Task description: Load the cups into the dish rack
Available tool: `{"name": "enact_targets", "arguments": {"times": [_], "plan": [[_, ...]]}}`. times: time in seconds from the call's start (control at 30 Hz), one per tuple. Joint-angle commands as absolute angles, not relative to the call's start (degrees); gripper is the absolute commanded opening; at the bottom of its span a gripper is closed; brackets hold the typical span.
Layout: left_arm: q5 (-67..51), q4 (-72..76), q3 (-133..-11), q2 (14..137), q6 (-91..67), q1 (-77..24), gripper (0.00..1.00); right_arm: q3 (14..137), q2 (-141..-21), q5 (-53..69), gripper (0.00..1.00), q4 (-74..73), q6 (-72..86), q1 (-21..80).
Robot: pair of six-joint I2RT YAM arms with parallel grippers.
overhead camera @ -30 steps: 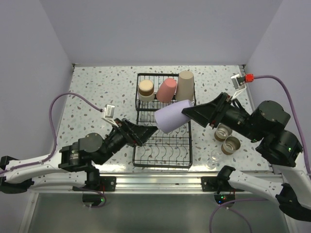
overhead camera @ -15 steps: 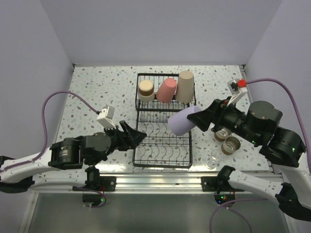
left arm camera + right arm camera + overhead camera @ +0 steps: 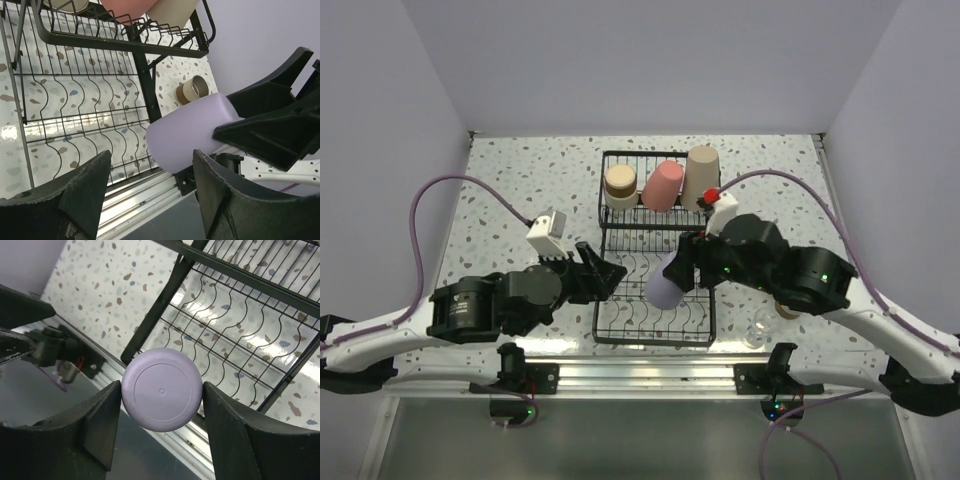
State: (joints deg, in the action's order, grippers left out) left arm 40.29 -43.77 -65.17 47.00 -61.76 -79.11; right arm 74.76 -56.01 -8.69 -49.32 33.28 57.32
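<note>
The black dish rack (image 3: 603, 300) stands mid-table. In its raised basket sit a short tan-brown cup (image 3: 620, 183), a pink cup (image 3: 662, 185) and a tall beige cup (image 3: 701, 177). My right gripper (image 3: 682, 270) is shut on the lavender cup (image 3: 665, 287), tilted mouth-down over the lower tines. The right wrist view shows the cup's round base (image 3: 162, 389) squeezed between both fingers. My left gripper (image 3: 612, 272) is open just left of it, above the rack's left edge; its fingers (image 3: 85, 190) hold nothing, and the lavender cup (image 3: 192, 130) lies beyond them.
A tan-brown cup (image 3: 192, 90) lies on the table right of the rack, mostly hidden under my right arm in the top view. A tiny clear glass (image 3: 757, 330) stands near the front edge. The metal rail (image 3: 650, 375) runs along the near side.
My right arm swung the lavender cup left and down, from level above the rack's middle to mouth-down over the lower tines. The left gripper drew back slightly to the left, away from the cup.
</note>
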Motion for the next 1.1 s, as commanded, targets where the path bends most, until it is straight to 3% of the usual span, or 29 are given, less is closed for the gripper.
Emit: {"name": "enact_targets", "arguments": {"times": [0.0, 0.13, 0.6, 1.07], "plan": [[43.2, -41.7, -67.9, 48.0, -58.6, -78.9, 0.7, 79.2, -62.9, -20.1, 0.0, -45.3, 28.9, 65.1], [44.6, -42.4, -69.7, 47.6, -58.0, -78.9, 0.7, 81.4, -71.2, -28.8, 0.0, -45.0, 26.9, 71.4], [47.9, -48.4, -72.9, 44.9, -59.4, -78.9, 0.7, 71.4, -80.8, -36.0, 0.0, -23.3, 23.0, 71.6], [48.3, -52.3, -76.2, 45.3, -58.6, -78.9, 0.7, 72.5, -93.3, -44.7, 0.0, -18.5, 27.5, 71.6]]}}
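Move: The right hand already holds the purple cup by its base; the spot it is taken to, the left rear of the rack's lower tier, lies about 8 cm ahead, 12 cm left and 24 cm below. On the upper shelf, some 11 cm below the hand, the pink cup stands about 19 cm ahead and 1 cm left, the stacked beige cups 19 cm ahead and 9 cm left. From the empty left hand that spot is roughly 9 cm ahead, straight out, and 25 cm below. Keeping its grip on the purple cup, the right hand sweeps left across the rack while sinking, then carries on forward, down and further left towards the left rear of the lower tier, in front of the upper shelf, some 14 cm down, 12 cm left and 7 cm forward in all, its fingers swinging to point more forward and a little steeper, about 30 degrees. The open, empty left hand, after a brief start forward, clears the way by rising about 5 cm and drawing some 4 cm left. ##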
